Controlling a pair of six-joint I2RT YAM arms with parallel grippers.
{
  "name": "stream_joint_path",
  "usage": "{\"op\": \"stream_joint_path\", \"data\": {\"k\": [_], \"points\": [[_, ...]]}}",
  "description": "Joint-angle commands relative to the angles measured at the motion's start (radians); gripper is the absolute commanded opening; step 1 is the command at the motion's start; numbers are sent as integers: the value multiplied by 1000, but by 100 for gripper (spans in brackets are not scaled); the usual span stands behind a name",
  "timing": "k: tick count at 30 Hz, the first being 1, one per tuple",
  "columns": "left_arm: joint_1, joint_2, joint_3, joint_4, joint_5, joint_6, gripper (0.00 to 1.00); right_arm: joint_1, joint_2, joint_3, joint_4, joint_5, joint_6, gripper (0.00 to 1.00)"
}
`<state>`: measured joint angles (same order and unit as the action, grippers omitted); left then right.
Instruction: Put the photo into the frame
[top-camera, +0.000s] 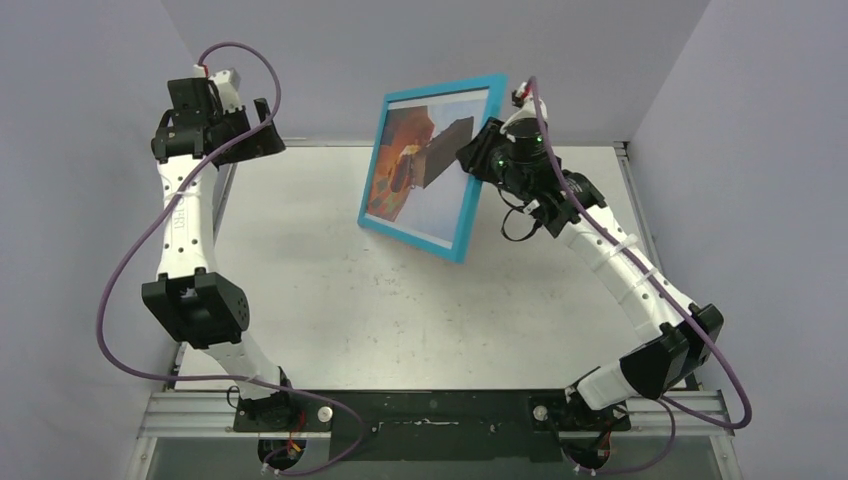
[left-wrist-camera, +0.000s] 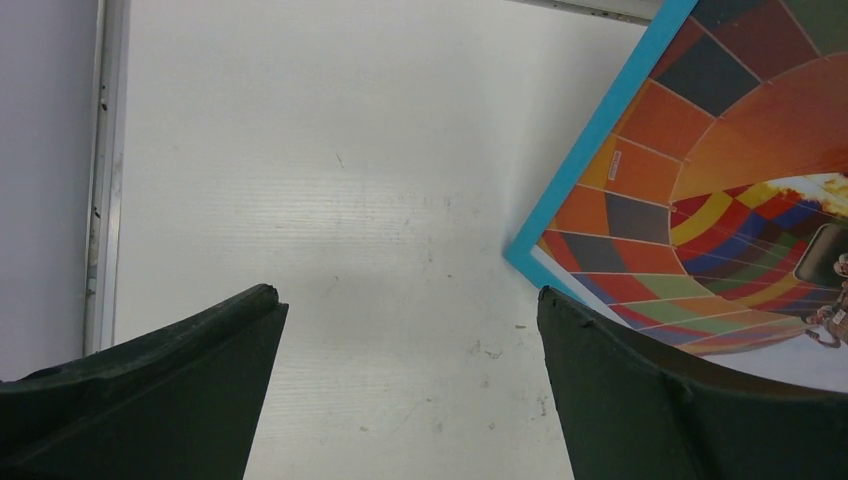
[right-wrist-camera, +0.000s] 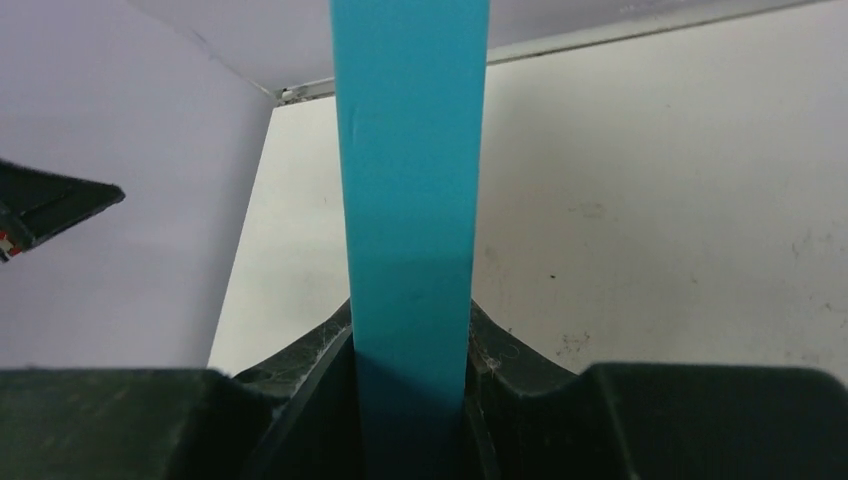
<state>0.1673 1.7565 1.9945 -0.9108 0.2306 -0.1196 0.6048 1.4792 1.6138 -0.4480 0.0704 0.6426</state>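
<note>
The frame (top-camera: 372, 170), with its bright-blue border, stands tilted on edge over the back middle of the table. The photo (top-camera: 398, 170) of an orange, red and blue balloon shows inside that border, with the balloon's dark basket in it. My right gripper (top-camera: 478, 150) is shut on the frame's right edge. In the right wrist view the blue edge (right-wrist-camera: 410, 170) runs up between the fingers (right-wrist-camera: 300, 360) of the right gripper (right-wrist-camera: 410, 335). My left gripper (top-camera: 262, 128) hangs open at the back left, apart from the frame. In its own view, frame (left-wrist-camera: 600, 130) and photo (left-wrist-camera: 720, 170) lie right of the left gripper (left-wrist-camera: 408, 295).
The white table (top-camera: 330, 300) bears small scuff marks. Grey walls close it in at the back and both sides, with a metal rail (left-wrist-camera: 100, 180) along the left edge. The arm bases sit on a black bar (top-camera: 430, 410) at the near edge.
</note>
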Motion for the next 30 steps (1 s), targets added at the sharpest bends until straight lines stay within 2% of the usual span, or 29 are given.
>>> {"op": "stream_joint_path", "data": {"k": [1,8,17,26,30], "points": [[8,-49,-38,72,32,10,99,-124,-45,-88,42,-258,146,11],[5,-57,-141,113,45,18,100,-255,-79,-272,100,-389,204,9],[-10,-31,-236,142,56,33,100,-344,-80,-458,106,-544,179,12],[-29,-23,-300,164,28,42,100,-406,-9,-637,192,-746,191,12],[-36,-17,-332,186,19,43,100,-410,53,-664,191,-762,143,18]]}}
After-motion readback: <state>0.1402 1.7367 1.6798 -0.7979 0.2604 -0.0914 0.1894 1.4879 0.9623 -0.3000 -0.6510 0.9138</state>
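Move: The right hand holds the middle of the frame's right-hand short edge; the frame's middle is about 14 cm ahead, 12 cm to its left and 16 cm lower. The bare middle of the table, where the frame goes, lies level with this hand, roughly 10 cm to its left and 34 cm below. From the empty left hand, the frame's middle is some 35 cm to the right, 5 cm ahead and 11 cm lower. Still pinching the frame's right edge, the right hand lowers it about 21 cm towards the table's middle, swinging left and a little forward at first, then drawing back while the fingers tip down some 45 degrees. The open left hand sinks around 10 cm off the frame's left side, tilting slightly down, without touching it. ##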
